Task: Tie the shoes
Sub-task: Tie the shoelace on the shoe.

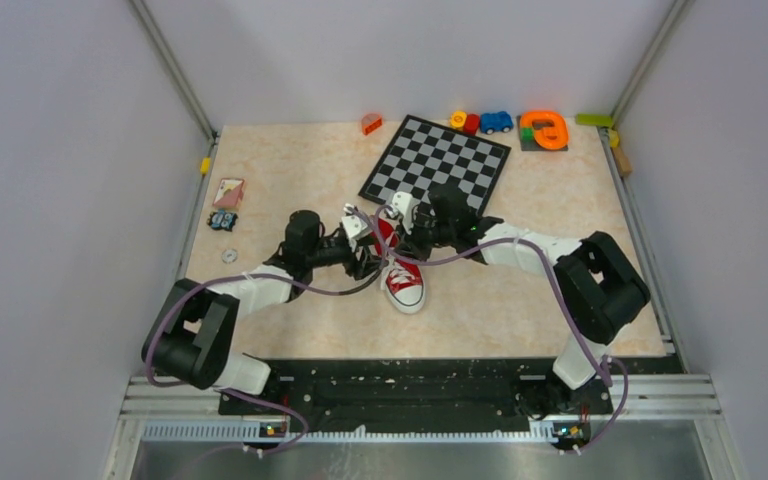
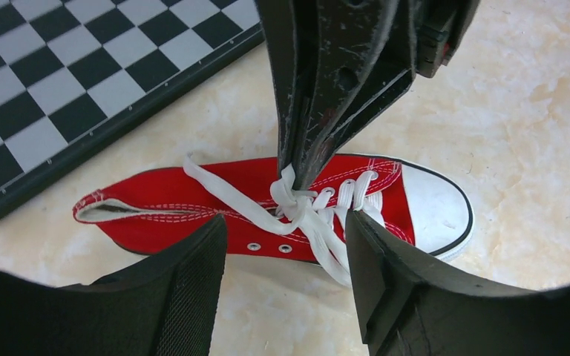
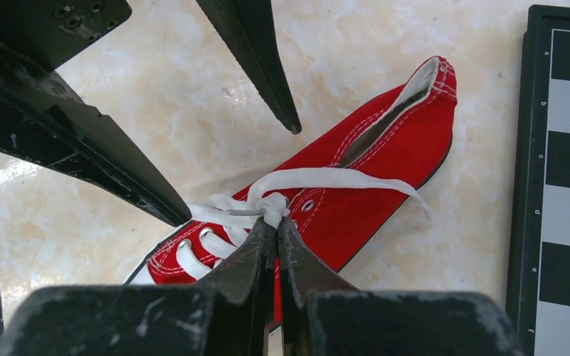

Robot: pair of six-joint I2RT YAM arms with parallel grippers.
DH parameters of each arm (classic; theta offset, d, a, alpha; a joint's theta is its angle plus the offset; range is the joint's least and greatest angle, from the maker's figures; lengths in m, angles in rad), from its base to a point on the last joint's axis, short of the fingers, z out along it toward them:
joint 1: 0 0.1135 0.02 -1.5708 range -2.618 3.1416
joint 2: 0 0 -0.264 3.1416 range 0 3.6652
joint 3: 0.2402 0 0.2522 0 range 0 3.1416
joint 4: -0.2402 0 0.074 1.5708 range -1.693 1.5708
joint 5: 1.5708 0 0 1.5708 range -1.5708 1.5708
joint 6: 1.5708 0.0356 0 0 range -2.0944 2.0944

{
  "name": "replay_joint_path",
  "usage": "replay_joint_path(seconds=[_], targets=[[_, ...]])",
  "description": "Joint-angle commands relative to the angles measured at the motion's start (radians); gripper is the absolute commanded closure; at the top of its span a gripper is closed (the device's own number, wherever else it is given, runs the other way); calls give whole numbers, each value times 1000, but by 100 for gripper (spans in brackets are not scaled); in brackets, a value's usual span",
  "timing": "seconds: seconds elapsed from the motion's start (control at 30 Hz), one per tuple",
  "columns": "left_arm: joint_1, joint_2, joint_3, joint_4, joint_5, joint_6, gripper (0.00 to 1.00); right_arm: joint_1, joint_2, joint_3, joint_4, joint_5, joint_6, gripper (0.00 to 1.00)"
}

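Note:
A red sneaker (image 1: 404,283) lies on the tan tabletop between both arms, its white toe cap (image 2: 434,204) toward the arm bases. Its white laces (image 2: 297,211) bunch in a knot over the eyelets. My right gripper (image 3: 276,222) is shut on that knot (image 3: 273,205), its tip coming down from above (image 2: 295,170). One loose lace end (image 3: 356,178) trails toward the heel. My left gripper (image 2: 286,222) stands open just beside the shoe. Another lace strand (image 2: 330,256) runs down against its right finger (image 2: 386,282). Nothing is pinched between the left jaws.
A black and white chessboard (image 1: 436,160) lies just behind the shoe, its edge close to the heel (image 3: 564,185). Small toys line the back edge: an orange block (image 1: 371,123), a blue car (image 1: 496,121), an orange ring (image 1: 545,130). Small items (image 1: 227,192) sit at the left.

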Motion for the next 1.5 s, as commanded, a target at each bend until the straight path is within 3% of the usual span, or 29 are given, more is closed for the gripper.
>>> replay_joint_path(seconds=[0.0, 0.23, 0.37, 0.8, 0.97, 1.2, 1.47], targets=[[0, 15, -61, 269, 92, 93, 38, 9, 10, 53, 5, -53, 17, 100], [-1, 21, -105, 390, 121, 115, 57, 7, 13, 50, 23, -89, 38, 100], [-2, 22, -118, 386, 132, 163, 51, 7, 17, 50, 30, -96, 44, 100], [-9, 19, -128, 318, 156, 250, 51, 4, 29, 56, 34, -107, 47, 100], [-35, 2, -114, 201, 116, 314, 51, 3, 28, 55, 34, -111, 47, 100], [-47, -24, -129, 169, 63, 325, 50, 2, 28, 56, 32, -112, 47, 100], [-51, -3, -109, 158, 31, 329, 58, 2, 31, 55, 37, -122, 46, 100]])
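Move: The lace end with its plastic tip, poking out beside the knot, lies about 3 cm to the left hand's right and 2 cm lower, roughly level fore and aft. The knot is about 1 cm farther out than that end. From the left hand, the shoe's toe is roughly 9 cm back, 6 cm right and 8 cm down. The right hand pinches the knot, with the lace end about 1 cm behind its pads. The left hand first rises about 1.5 cm while rolling its forward side up some 20 degrees and narrowing its open fingers, then turns back towards its base and sinks about 3 cm, closing the gap a little more so that the two tips come down astride the lace end without shutting on it. Meanwhile the right hand keeps its pinch on the knot and eases back about 1.5 cm, slightly down and left, bringing the knot with it. ##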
